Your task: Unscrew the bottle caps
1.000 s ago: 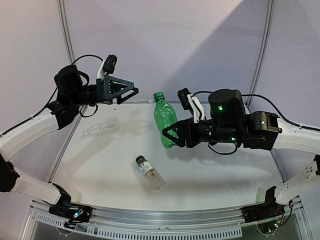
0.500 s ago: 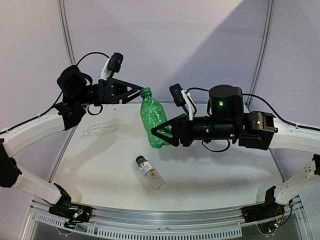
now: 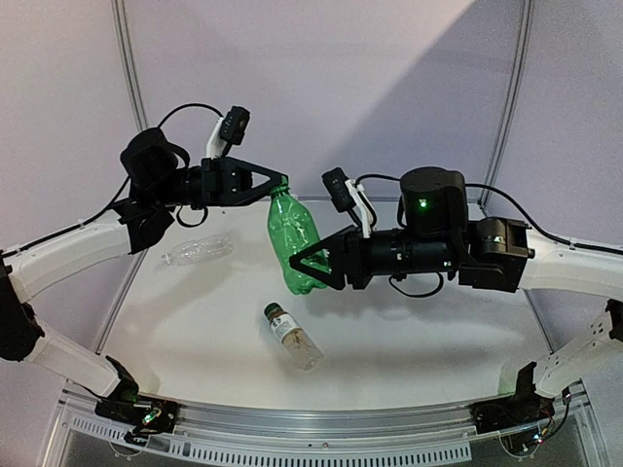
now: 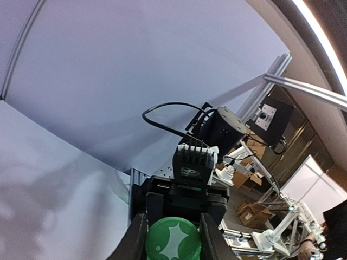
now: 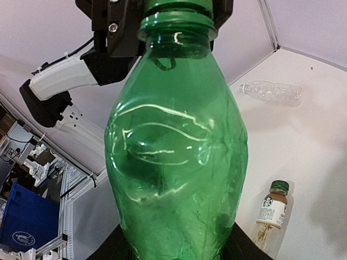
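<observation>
My right gripper [image 3: 311, 269] is shut on the lower body of the green bottle [image 3: 295, 243] and holds it in the air, tilted with its neck up and to the left. In the right wrist view the green bottle [image 5: 176, 151] fills the frame, with my right gripper [image 5: 176, 252] round its base. My left gripper [image 3: 281, 184] is shut on its dark green cap [image 4: 172, 240], one finger [image 4: 135, 241] on each side. A clear ribbed bottle [image 3: 198, 250] lies on the table at the left. A labelled bottle [image 3: 292, 336] with a dark green cap [image 3: 274, 311] lies in the middle.
The white table [image 3: 438, 341] has a metal rail along its near edge [image 3: 321, 418]. Upright frame posts [image 3: 127, 58] stand at the back corners, in front of pale walls. Both arms meet above the table's middle.
The right arm carried the green bottle left and tilted its neck toward the left gripper. The left gripper moved right and shut on the cap.
</observation>
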You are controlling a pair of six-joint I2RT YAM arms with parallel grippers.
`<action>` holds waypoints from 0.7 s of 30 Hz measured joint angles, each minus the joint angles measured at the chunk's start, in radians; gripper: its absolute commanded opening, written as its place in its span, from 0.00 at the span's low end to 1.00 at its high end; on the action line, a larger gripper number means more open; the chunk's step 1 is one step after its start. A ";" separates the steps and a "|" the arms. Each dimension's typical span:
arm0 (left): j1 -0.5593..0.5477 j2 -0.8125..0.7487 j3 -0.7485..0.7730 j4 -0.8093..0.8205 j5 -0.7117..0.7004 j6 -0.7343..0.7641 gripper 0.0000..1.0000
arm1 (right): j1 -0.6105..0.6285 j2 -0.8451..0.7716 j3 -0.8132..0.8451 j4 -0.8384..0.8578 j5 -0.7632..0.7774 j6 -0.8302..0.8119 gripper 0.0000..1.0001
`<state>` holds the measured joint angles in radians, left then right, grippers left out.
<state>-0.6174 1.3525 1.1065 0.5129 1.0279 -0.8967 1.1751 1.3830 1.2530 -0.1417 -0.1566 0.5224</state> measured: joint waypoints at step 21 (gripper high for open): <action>-0.091 0.208 0.457 -0.852 -0.658 0.054 0.00 | 0.005 0.323 0.504 -0.618 0.619 -0.010 0.00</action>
<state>-0.7082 1.5608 1.5639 -0.3389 0.3695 -0.8429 1.1797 1.7065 1.7569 -0.7593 0.4622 0.5121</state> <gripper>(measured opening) 0.297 0.489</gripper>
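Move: Your left fingers are already closed on the green cap, which lies right at their pads; from the right hand, already gripping the green bottle's body, the cap is about 6 cm ahead, 5 cm left and 7 cm up. Counted from the left hand, the brown bottle lies on the table nearly straight below, roughly 39 cm down and 2 cm back, while the clear bottle lies some 28 cm ahead and 32 cm left, just as low. Keep the left gripper pinched on the cap and the right on the bottle, and twist them against each other: swing the left counter-clockwise and the right clockwise, each about 30 degrees, letting both sets of fingers dip. As they turn, carry the pair some 10 cm forward over the table, sinking 4 to 5 cm, slow at first, then quickly. ##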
